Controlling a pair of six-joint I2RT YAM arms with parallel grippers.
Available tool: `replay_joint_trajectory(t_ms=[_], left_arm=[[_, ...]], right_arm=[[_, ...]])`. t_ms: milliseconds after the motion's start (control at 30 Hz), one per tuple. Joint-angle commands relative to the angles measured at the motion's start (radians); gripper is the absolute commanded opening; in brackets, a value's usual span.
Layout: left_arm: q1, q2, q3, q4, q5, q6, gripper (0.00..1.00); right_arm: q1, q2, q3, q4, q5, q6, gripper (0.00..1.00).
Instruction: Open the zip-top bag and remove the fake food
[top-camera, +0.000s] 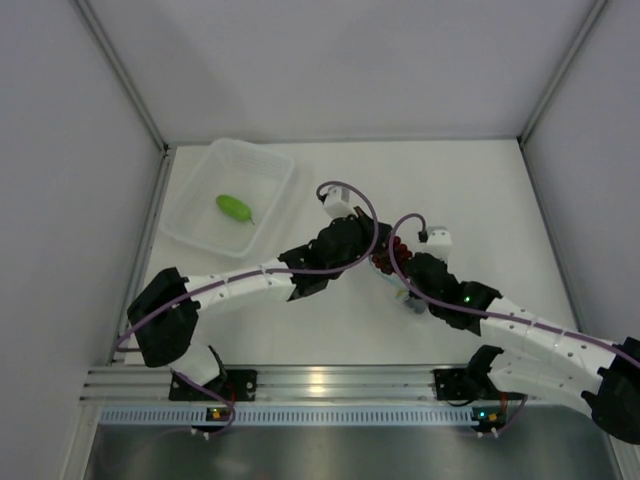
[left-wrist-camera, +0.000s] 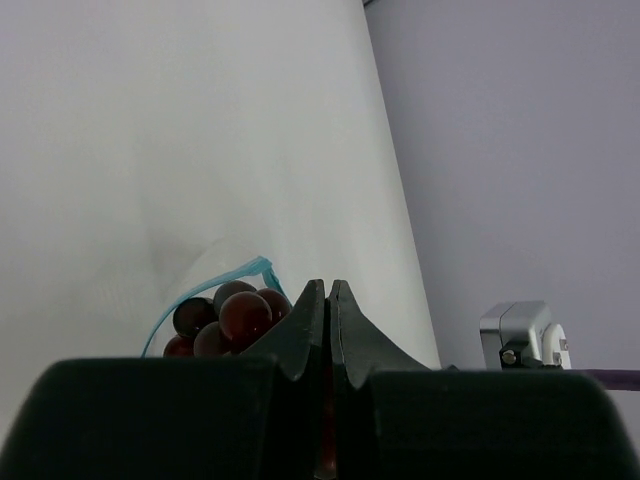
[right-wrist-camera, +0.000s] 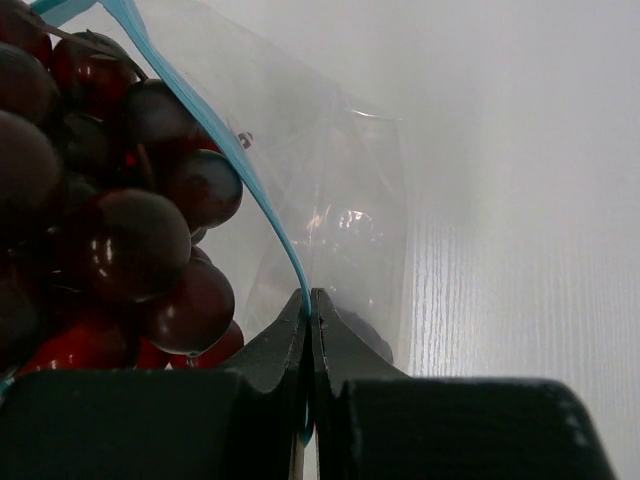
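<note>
The zip-top bag (right-wrist-camera: 345, 170) is clear, with a blue zip strip (right-wrist-camera: 215, 150). My right gripper (right-wrist-camera: 310, 293) is shut on that strip. The dark red grape bunch (right-wrist-camera: 130, 240) bulges at the bag's mouth. In the left wrist view the grape bunch (left-wrist-camera: 240, 315) sits just left of my left gripper (left-wrist-camera: 326, 285), whose jaws are shut with a thin red sliver between them. From above, the left gripper (top-camera: 372, 258) and right gripper (top-camera: 400, 285) meet at the grape bunch (top-camera: 386, 260) mid-table. A dim dark shape (right-wrist-camera: 345, 230) shows through the plastic. The green piece (top-camera: 234, 208) lies in the tub.
A translucent rectangular tub (top-camera: 277, 205) stands at the back left of the white table. Grey walls close in the back and both sides. An aluminium rail (top-camera: 320, 385) runs along the near edge. The right wrist's camera housing (left-wrist-camera: 520, 335) shows beside the left gripper.
</note>
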Motion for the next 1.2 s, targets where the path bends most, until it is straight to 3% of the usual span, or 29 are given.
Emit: replay_joint_trajectory(t_ms=[0, 400, 1167], left_arm=[[0.020, -0.043, -0.014, 0.125, 0.079, -0.046, 0.00], [0.086, -0.111, -0.057, 0.151, 0.205, -0.112, 0.00], [0.138, -0.237, -0.031, 0.079, 0.241, -0.030, 0.00]], right_arm=[[0.019, 0.005, 0.014, 0.041, 0.031, 0.023, 0.00], [0.008, 0.014, 0.039, 0.067, 0.101, 0.056, 0.00], [-0.013, 0.078, 0.099, 0.067, 0.163, 0.030, 0.00]])
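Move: The left hand already grips the top of the grape bunch; the bunch's middle is about 2 cm back, 2 cm to its right and 5 cm below. The open bag sits about 5 cm back, 4 cm right and 16 cm below that hand. The tray lies roughly 16 cm ahead, 36 cm left and 20 cm below. From the right hand, pinching the bag's zip strip, the grapes are some 7 cm left, 3 cm ahead and 6 cm above. Keeping its pinch on the grapes, the left hand hesitates briefly, then draws the bunch up about 6 cm and some 3 cm left, out of the bag's mouth, rolling slightly with its left side dipping. The right hand keeps the zip strip pinched shut between its fingers and eases about 2 cm forward, turning a little clockwise. ##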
